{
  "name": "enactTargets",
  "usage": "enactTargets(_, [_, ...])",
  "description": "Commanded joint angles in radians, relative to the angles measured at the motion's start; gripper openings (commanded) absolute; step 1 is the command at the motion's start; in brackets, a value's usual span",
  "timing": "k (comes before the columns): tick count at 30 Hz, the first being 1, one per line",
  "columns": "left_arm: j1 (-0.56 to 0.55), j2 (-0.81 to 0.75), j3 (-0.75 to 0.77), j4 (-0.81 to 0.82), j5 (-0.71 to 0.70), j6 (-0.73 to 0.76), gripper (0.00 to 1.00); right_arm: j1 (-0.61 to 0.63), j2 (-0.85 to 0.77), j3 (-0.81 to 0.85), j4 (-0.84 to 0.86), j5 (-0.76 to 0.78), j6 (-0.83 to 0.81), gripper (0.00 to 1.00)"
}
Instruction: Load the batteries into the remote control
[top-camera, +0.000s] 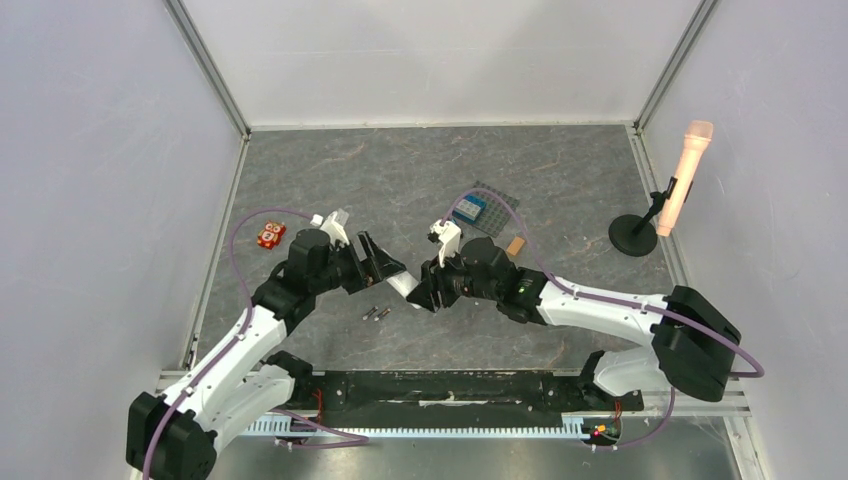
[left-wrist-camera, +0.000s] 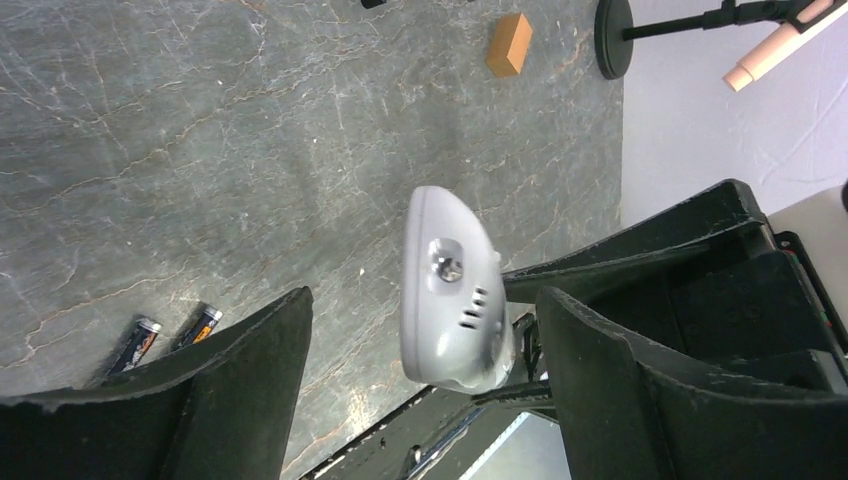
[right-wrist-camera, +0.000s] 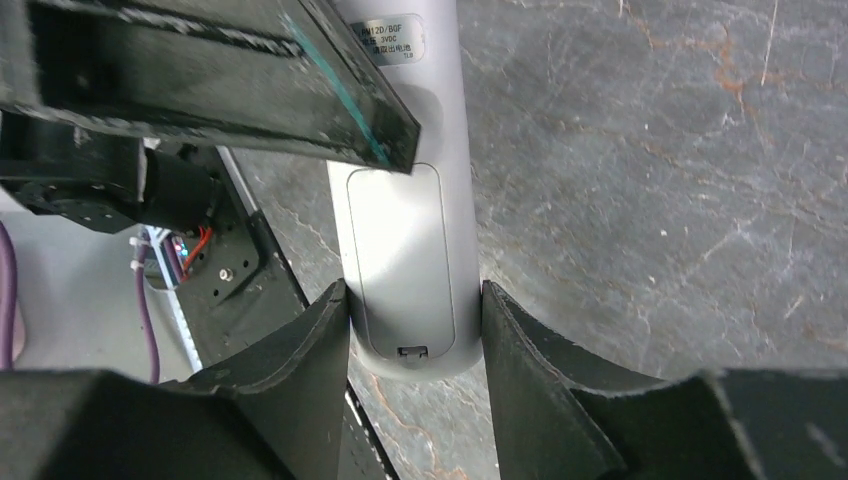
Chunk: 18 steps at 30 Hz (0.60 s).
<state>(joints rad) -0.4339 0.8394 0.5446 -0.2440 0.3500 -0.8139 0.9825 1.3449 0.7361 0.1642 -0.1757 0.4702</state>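
The white remote control (top-camera: 404, 285) is held off the table between my two grippers. My right gripper (top-camera: 425, 292) is shut on its sides near one rounded end; the right wrist view shows the remote's (right-wrist-camera: 410, 250) plain back with the battery cover closed and my gripper (right-wrist-camera: 415, 330) on it. My left gripper (top-camera: 385, 265) is open, its jaws standing either side of the remote's other end (left-wrist-camera: 450, 290) without touching it; the gripper (left-wrist-camera: 425, 345) shows wide apart. Two batteries (top-camera: 376, 314) lie side by side on the table below, and also show in the left wrist view (left-wrist-camera: 170, 335).
A small orange-brown block (top-camera: 515, 245) and a blue box on a gridded mat (top-camera: 470, 208) lie behind the right arm. A red-orange object (top-camera: 270, 235) lies at the left. A pink microphone on a black stand (top-camera: 680, 185) stands at the right wall.
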Motion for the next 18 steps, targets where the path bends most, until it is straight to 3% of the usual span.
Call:
enactTargets(1, [-0.002, 0.019, 0.003, 0.067, 0.016, -0.052, 0.86, -0.015, 0.019, 0.053, 0.121, -0.060, 0.029, 0.27])
enactTargets(9, [-0.006, 0.036, -0.007, 0.114, 0.002, -0.093, 0.67, -0.021, 0.041, 0.060, 0.140, -0.059, 0.050, 0.28])
enactTargets(15, [-0.005, 0.015, -0.027, 0.124, -0.041, -0.123, 0.67, -0.021, 0.040, 0.054, 0.140, -0.044, 0.057, 0.28])
enactTargets(18, [-0.005, 0.007, -0.043, 0.154, -0.046, -0.140, 0.63, -0.021, 0.042, 0.051, 0.143, -0.045, 0.067, 0.29])
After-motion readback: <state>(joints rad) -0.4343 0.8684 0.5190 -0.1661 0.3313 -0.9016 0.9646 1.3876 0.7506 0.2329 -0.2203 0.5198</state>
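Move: The remote control is already between the left hand's open fingers, its middle about 2 cm to their right, level front to back and roughly 1 cm below. The right hand holds one end; the remote's middle lies some 4 cm ahead, 3 cm left and 3 cm above that hand. The two batteries lie about 3 cm back, 4 cm left and 13 cm below the left hand, and some 9 cm left, 1 cm ahead and 12 cm below the right. Forward and slightly right, the left hand eases about 1 cm while its fingers close part-way around the free end of the remote control, which the right hand keeps pinched. The right hand brings the remote about 1 cm left and half a centimetre up and forward, slowing to a stop. Both wrists turn only a few degrees; whether a left finger touches can't be seen for sure. ##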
